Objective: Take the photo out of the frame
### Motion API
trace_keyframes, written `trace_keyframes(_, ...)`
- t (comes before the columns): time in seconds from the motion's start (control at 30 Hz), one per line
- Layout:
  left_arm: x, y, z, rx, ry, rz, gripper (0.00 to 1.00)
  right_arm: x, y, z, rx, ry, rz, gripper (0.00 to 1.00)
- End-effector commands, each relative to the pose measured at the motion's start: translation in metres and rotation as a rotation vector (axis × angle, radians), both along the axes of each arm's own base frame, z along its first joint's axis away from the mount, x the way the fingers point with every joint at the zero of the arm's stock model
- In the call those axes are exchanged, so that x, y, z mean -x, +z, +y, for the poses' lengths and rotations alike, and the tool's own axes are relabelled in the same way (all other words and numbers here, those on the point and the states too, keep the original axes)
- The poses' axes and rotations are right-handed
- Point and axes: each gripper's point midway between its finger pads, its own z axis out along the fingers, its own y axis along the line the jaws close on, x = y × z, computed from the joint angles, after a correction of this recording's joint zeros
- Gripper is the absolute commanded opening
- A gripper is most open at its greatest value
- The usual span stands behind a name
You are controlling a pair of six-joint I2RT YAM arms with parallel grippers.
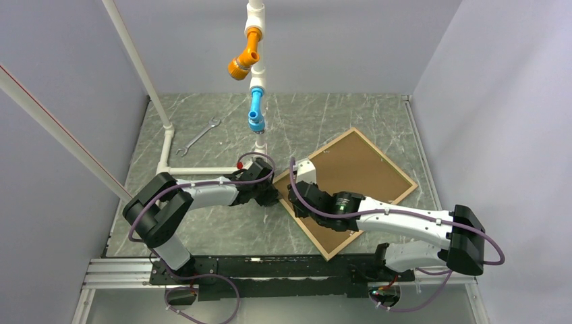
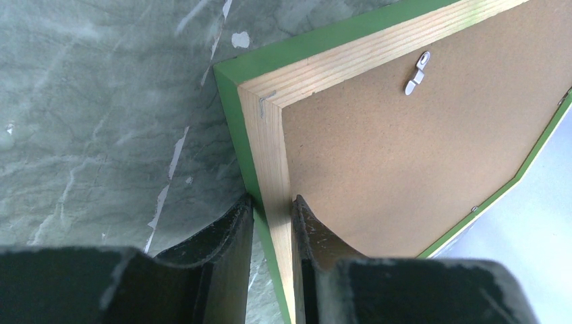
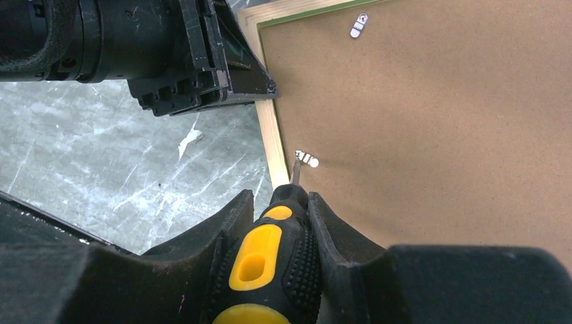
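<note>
The frame [image 1: 385, 156] lies face down on the table, with its green moulding [image 2: 233, 128] and light wood back edge [image 2: 270, 145] showing. A brown backing panel [image 1: 357, 172] fills its back, so the photo is hidden. My left gripper [image 2: 273, 206] is shut on the frame's left edge near a corner, one finger outside and one on the panel. My right gripper [image 3: 280, 196] is shut on a black and yellow screwdriver [image 3: 270, 256]. The screwdriver's tip [image 3: 295, 169] rests at a small metal clip [image 3: 307, 159] by the wood edge [image 3: 273, 145].
A second clip [image 3: 359, 25] sits further along the panel, and one more clip [image 2: 417, 73] lies near the corner. A wrench [image 1: 201, 135] lies at the back left beside white pipework [image 1: 165, 145]. Orange [image 1: 244, 62] and blue [image 1: 255, 111] pipe fittings hang over the table's rear.
</note>
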Motion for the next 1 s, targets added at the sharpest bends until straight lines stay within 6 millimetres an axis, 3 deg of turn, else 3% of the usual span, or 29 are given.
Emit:
trace_keyframes(0.0,0.018,-0.036,0.020,-0.124,0.007,0.081,0.24,-0.001,0.012,-0.006,0.007,-0.019,-0.017,0.00)
trace_keyframes(0.13,0.018,-0.036,0.020,-0.126,0.001,0.081,0.24,-0.003,0.023,-0.010,0.001,-0.038,-0.040,0.00)
trace_keyframes(0.37,0.017,-0.031,0.021,-0.120,-0.017,0.050,0.25,-0.018,0.058,-0.025,-0.117,-0.075,-0.134,0.00)
trace_keyframes(0.57,0.017,-0.031,0.020,-0.114,-0.021,0.049,0.21,-0.067,0.075,-0.036,-0.286,-0.107,-0.163,0.00)
trace_keyframes(0.73,0.019,-0.032,0.021,-0.111,-0.023,0.052,0.19,-0.113,0.082,-0.037,-0.284,-0.140,-0.186,0.00)
trace_keyframes(0.87,0.019,-0.031,0.022,-0.115,-0.029,0.048,0.17,-0.132,0.081,-0.031,-0.255,-0.148,-0.187,0.00)
trace_keyframes(0.97,0.015,-0.026,0.021,-0.124,-0.054,0.010,0.20,-0.132,0.069,-0.042,-0.191,-0.190,-0.160,0.00)
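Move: My right hand holds the screwdriver over the board's lower-left clip, which lies about 5 cm ahead, 1 cm left and 12 cm below. The next clip, on the upper-left edge, is some 15 cm ahead, 1 cm left and 12 cm down; the frame's left corner is level with that clip, about 6 cm farther left. My left hand grips the frame edge, with the next clip roughly 6 cm ahead, 5 cm right and 1 cm below. I lift the screwdriver tip off the lower-left clip and arc my right hand forward and to the right, rising about 6 cm and turning some 10 degrees clockwise. Then I sink 3 cm and ease back left towards the upper-left clip, ending about 12 cm farther forward with the tip still above the board. My left hand keeps the frame edge pinched, staying in place. ##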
